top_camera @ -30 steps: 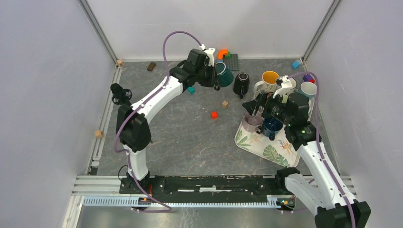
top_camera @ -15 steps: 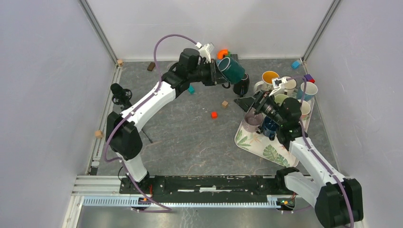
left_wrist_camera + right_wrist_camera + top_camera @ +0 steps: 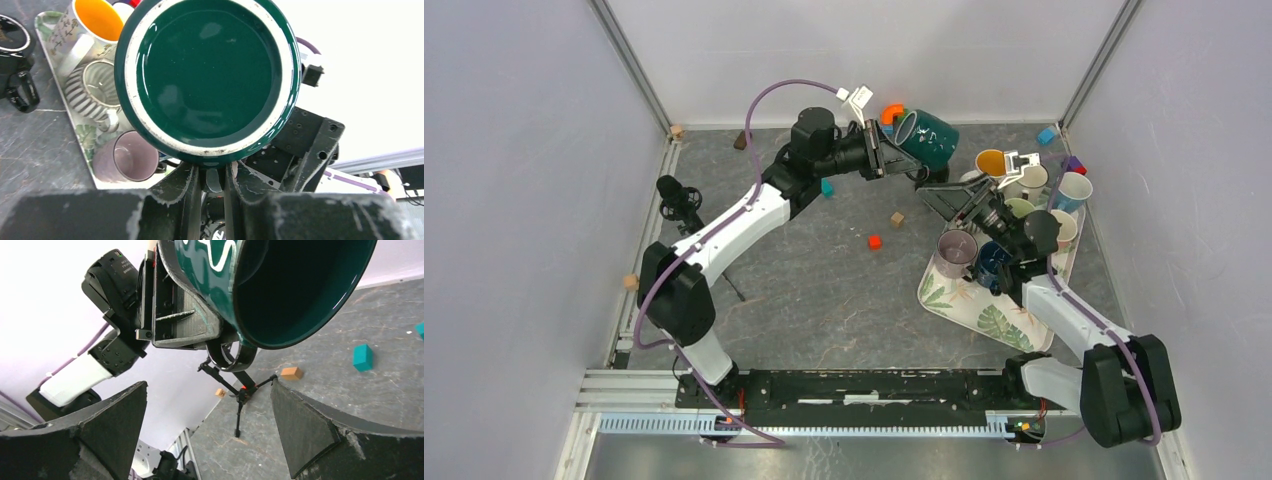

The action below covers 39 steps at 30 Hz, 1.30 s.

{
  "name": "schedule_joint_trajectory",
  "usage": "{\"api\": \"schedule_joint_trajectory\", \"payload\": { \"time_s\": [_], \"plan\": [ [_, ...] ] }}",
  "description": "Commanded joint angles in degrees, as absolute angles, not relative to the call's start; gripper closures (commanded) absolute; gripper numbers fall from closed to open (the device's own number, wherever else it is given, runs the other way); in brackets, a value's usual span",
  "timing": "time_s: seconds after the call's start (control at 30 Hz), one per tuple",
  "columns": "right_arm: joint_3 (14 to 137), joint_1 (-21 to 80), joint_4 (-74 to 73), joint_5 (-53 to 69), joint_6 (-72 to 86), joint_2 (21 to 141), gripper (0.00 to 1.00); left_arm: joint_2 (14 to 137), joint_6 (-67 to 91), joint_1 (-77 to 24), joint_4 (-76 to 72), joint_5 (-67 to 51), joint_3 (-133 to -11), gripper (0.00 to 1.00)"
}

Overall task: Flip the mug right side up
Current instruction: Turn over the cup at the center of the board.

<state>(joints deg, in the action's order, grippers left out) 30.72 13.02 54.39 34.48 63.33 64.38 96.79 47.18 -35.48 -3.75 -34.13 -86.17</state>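
Note:
The dark green mug hangs in the air over the back of the table, lying on its side. My left gripper is shut on its handle. In the left wrist view the mug's base faces the camera, with the handle pinched in the left gripper. Its mouth points down and to the right, at my right gripper. That gripper is open just below the mug, tilted up and touching nothing.
A leaf-print tray at the right carries several upright mugs, among them a lilac one. A black mug stands beside the tray. A red block, a tan block and a small tripod are on the grey table.
The left arm has raised the green mug, carried it rightward and turned it onto its side. The right gripper has risen from over the tray and tilted up toward the mug's mouth.

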Motion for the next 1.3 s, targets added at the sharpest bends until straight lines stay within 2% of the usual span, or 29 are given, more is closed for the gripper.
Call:
{"api": "schedule_joint_trajectory", "payload": {
  "time_s": [0.0,0.6,0.9,1.17,1.27],
  "plan": [
    [31.5,13.2,65.2,35.6,69.1,66.8,0.02,92.6,53.1,-36.0,-17.4,-38.1,-86.7,0.98],
    [36.1,14.5,69.5,35.1,73.0,69.9,0.35,92.6,55.1,-38.0,-23.8,-41.8,-83.9,0.98],
    [36.2,14.8,69.5,35.2,73.0,69.9,0.61,91.9,55.5,-38.2,-26.0,-43.2,-82.5,0.98],
    [36.2,14.8,66.3,35.5,70.5,68.8,0.98,91.4,55.0,-38.2,-26.3,-44.3,-81.4,0.98],
    [36.4,14.9,64.1,35.4,68.9,68.1,1.0,91.2,55.1,-38.1,-26.7,-44.3,-81.5,0.97]
  ]
}}
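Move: The left hand already pinches the green mug's handle in mid-air; the mug's middle sits about 5 cm ahead of that hand, 3 cm right and slightly higher. From the open right hand it lies some 9 cm ahead and 2 cm left, slightly above. Far below, from the right hand, the black mug stands about 14 cm ahead and 3 cm left, the purple mug roughly level and 5 cm right. Left hand draws the held mug back and up about 5 cm; right rises some 3, pinching its handle. ##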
